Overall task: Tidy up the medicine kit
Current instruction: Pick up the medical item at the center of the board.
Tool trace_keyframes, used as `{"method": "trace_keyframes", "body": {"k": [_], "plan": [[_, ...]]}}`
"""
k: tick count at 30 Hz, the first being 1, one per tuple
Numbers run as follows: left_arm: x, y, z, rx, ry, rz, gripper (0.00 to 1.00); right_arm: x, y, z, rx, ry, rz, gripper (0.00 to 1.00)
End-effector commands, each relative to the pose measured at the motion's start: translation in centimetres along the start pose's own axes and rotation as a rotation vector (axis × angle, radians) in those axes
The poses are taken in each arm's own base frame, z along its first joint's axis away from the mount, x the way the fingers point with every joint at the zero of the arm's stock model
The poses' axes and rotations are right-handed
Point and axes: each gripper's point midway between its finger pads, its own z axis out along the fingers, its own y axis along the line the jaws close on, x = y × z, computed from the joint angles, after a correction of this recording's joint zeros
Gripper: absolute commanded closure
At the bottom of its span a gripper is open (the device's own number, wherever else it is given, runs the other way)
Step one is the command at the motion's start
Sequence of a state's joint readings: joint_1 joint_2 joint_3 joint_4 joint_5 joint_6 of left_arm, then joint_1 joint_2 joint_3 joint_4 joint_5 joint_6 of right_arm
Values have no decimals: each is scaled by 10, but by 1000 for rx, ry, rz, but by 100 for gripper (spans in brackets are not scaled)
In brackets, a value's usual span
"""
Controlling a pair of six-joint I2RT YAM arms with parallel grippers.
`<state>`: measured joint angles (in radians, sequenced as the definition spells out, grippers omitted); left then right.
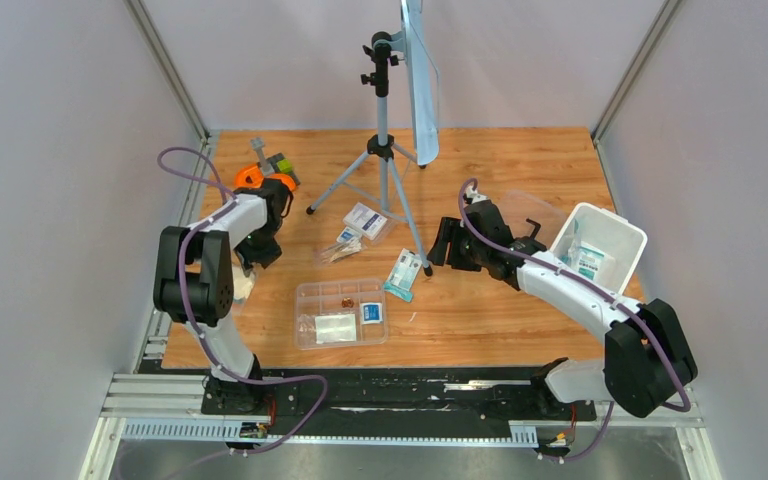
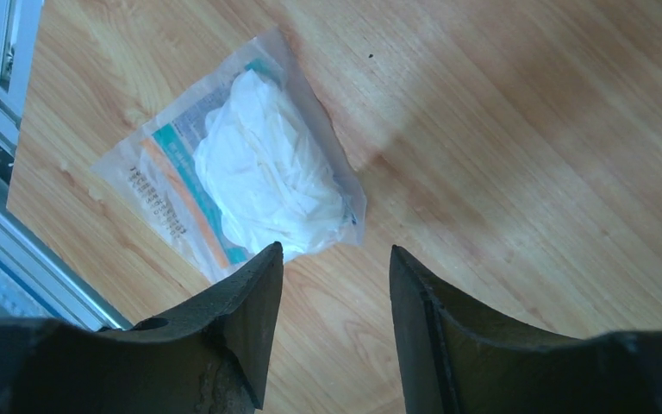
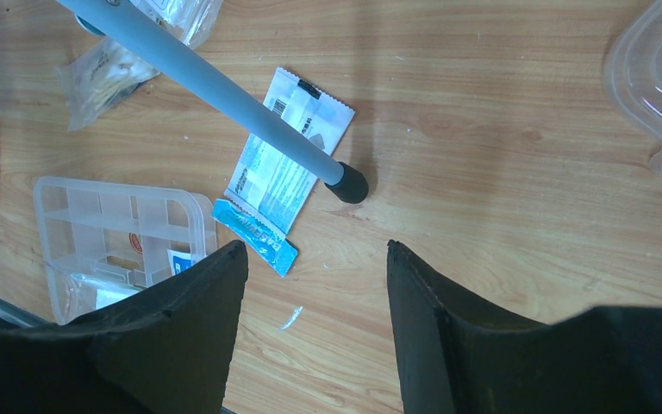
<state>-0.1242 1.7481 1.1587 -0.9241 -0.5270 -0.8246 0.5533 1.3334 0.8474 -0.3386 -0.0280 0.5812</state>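
The white tub (image 1: 622, 226) stands at the right with white and teal packets (image 1: 588, 260) inside. Its clear lid (image 1: 538, 212) lies beside it, also at the right wrist view's edge (image 3: 659, 78). The clear divided tray (image 1: 307, 296) sits front centre holding a few small packets. My left gripper (image 2: 336, 254) is open and empty just above the table; a bagged white glove packet (image 2: 241, 185) lies ahead of its left finger. My right gripper (image 3: 315, 250) is open and empty above bare wood, near a white-teal packet (image 3: 284, 172) and a small blue packet (image 3: 254, 233).
A grey tripod (image 1: 383, 150) stands mid-table; one leg (image 3: 215, 86) crosses over the white-teal packet. More loose packets (image 1: 365, 220) lie near it. An orange-and-grey tool (image 1: 265, 175) lies at the back left. A metal rail (image 2: 0, 216) borders the table's left edge.
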Motion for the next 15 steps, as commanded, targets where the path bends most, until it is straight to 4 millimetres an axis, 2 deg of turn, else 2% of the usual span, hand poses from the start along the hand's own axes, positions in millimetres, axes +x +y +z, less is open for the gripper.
{"method": "trace_keyframes", "body": {"k": [1,7,9,11,12,14,15], "plan": [[-9,-1,8,-55,-30,-48,46,-11,8,-5,-37,-48,-16,41],[-11,-6,19,-85,-26,-45,54,-9,7,-5,-37,-45,-14,41],[-9,-6,22,-100,-16,-42,62,-9,7,-6,-35,-47,-16,41],[-5,-5,25,-109,-5,-43,76,-10,5,-7,-30,-53,-14,41],[-5,-4,24,-109,-6,-47,88,-10,5,-8,-28,-55,-14,41],[-5,0,22,-119,-15,-53,100,-11,4,-9,-24,-58,-14,41],[-6,2,20,-122,-21,-57,100,-11,3,-9,-23,-59,-13,41]]}}
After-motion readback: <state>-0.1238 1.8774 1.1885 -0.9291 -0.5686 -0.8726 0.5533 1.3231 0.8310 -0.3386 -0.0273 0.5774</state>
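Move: The medical item, a clear packet with white filling, lies under and beside the left gripper: its middle is about 5 cm to the left, 3 cm back and some 4 cm below. The open divided box lies roughly 16 cm to the right and 8 cm back, the orange tool about 17 cm ahead and 3 cm right, and the swab bag 3 cm ahead and 15 cm right. From the right gripper the packet is about 37 cm left and 3 cm back. Bring the left gripper down almost straight, about 2.5 cm, onto the right-hand rim of the packet, slowing as the tips near the table. Close the half-open fingers all the way as it goes, fastest at the end, so the tips pinch the packet's thin edge; keep the wrist's slant nearly as it is. ##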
